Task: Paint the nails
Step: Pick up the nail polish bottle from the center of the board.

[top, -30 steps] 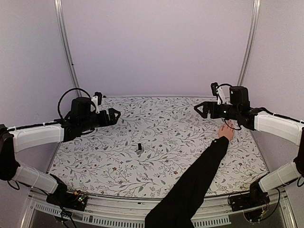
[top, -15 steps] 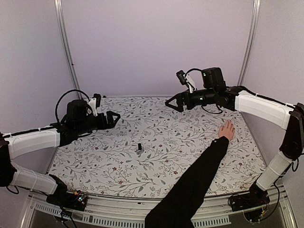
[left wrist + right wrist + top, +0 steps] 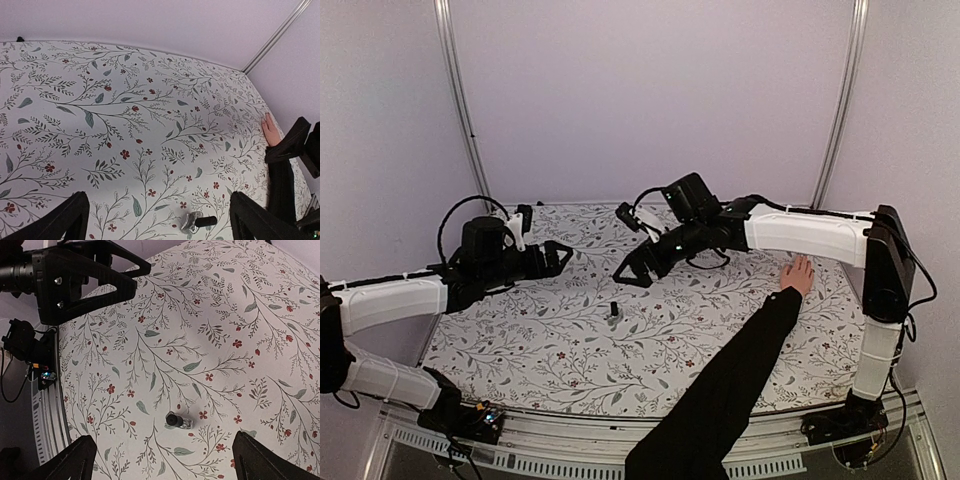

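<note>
A bare hand (image 3: pixel 797 275) in a long black sleeve (image 3: pixel 735 375) lies palm down at the table's right side; its nails are too small to make out. The hand also shows in the left wrist view (image 3: pixel 270 131). A small bottle with a black cap (image 3: pixel 614 312) stands mid-table. My right gripper (image 3: pixel 632 275) hangs open just above and behind the bottle (image 3: pixel 177 420), which sits in front of its fingertips. My left gripper (image 3: pixel 560 257) is open at the left, pointing toward the bottle (image 3: pixel 200 221), with nothing held.
The floral tablecloth (image 3: pixel 570 340) covers the table. White walls and two metal posts (image 3: pixel 460 100) close the back. The left gripper's black body (image 3: pixel 85 275) shows at the upper left of the right wrist view. The sleeve crosses the near right edge.
The right arm has swung left from beside the hand to over the middle of the table, above the bottle. The left arm has barely shifted. The hand stays put.
</note>
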`<state>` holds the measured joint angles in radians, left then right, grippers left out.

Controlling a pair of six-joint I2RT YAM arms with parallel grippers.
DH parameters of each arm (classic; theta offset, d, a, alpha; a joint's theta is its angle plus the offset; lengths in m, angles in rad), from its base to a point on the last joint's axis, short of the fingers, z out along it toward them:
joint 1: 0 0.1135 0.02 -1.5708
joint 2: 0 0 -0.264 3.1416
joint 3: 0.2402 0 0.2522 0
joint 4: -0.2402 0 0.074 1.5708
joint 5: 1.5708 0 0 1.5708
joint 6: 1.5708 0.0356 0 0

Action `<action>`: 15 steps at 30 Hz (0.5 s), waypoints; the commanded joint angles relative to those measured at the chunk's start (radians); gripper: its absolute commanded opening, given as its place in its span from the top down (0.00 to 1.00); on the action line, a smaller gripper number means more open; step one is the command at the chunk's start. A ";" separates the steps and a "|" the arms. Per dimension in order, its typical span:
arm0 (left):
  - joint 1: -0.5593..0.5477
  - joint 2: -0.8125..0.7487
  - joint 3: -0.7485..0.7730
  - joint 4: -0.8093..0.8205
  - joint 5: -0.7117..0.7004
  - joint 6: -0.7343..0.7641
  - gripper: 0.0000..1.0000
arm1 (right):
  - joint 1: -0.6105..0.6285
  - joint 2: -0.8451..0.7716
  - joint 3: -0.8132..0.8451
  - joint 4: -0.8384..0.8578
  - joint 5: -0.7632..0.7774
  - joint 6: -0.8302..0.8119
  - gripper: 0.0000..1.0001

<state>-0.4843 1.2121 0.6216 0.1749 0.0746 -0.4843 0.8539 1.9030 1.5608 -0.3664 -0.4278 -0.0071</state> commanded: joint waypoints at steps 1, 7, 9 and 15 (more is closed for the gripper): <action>0.008 -0.009 -0.011 0.023 0.002 -0.012 0.00 | 0.040 0.080 0.064 -0.022 0.041 -0.020 0.03; 0.027 -0.015 -0.010 0.018 0.015 -0.021 0.00 | 0.081 0.151 0.106 -0.006 0.077 -0.018 0.14; 0.029 -0.021 -0.014 0.020 0.018 -0.027 0.00 | 0.091 0.179 0.122 -0.009 0.093 -0.022 0.17; 0.040 -0.043 -0.026 0.007 0.009 -0.024 0.00 | 0.122 0.231 0.137 -0.007 0.149 -0.029 0.26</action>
<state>-0.4614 1.1973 0.6121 0.1810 0.0868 -0.5072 0.9535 2.0972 1.6699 -0.3740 -0.3424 -0.0238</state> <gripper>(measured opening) 0.996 0.755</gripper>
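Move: The nail polish bottle lies on the table about 17 cm below the right gripper, some 6 cm to its left and roughly 3 cm farther out. The only thing near the right gripper's way is the idle left gripper, at about its height, some 16 cm to its left and 5 cm farther out. From the left gripper, the bottle is roughly 11 cm to the right, about level fore and aft, and 16 cm below. Sink the right gripper about 6 cm towards the nail polish bottle while carrying it some 5 cm left, easing slightly back as it goes. Tip the fingers a little more steeply down, by about 5 degrees, and draw them in from fully open to roughly three-quarters, without touching anything yet. ##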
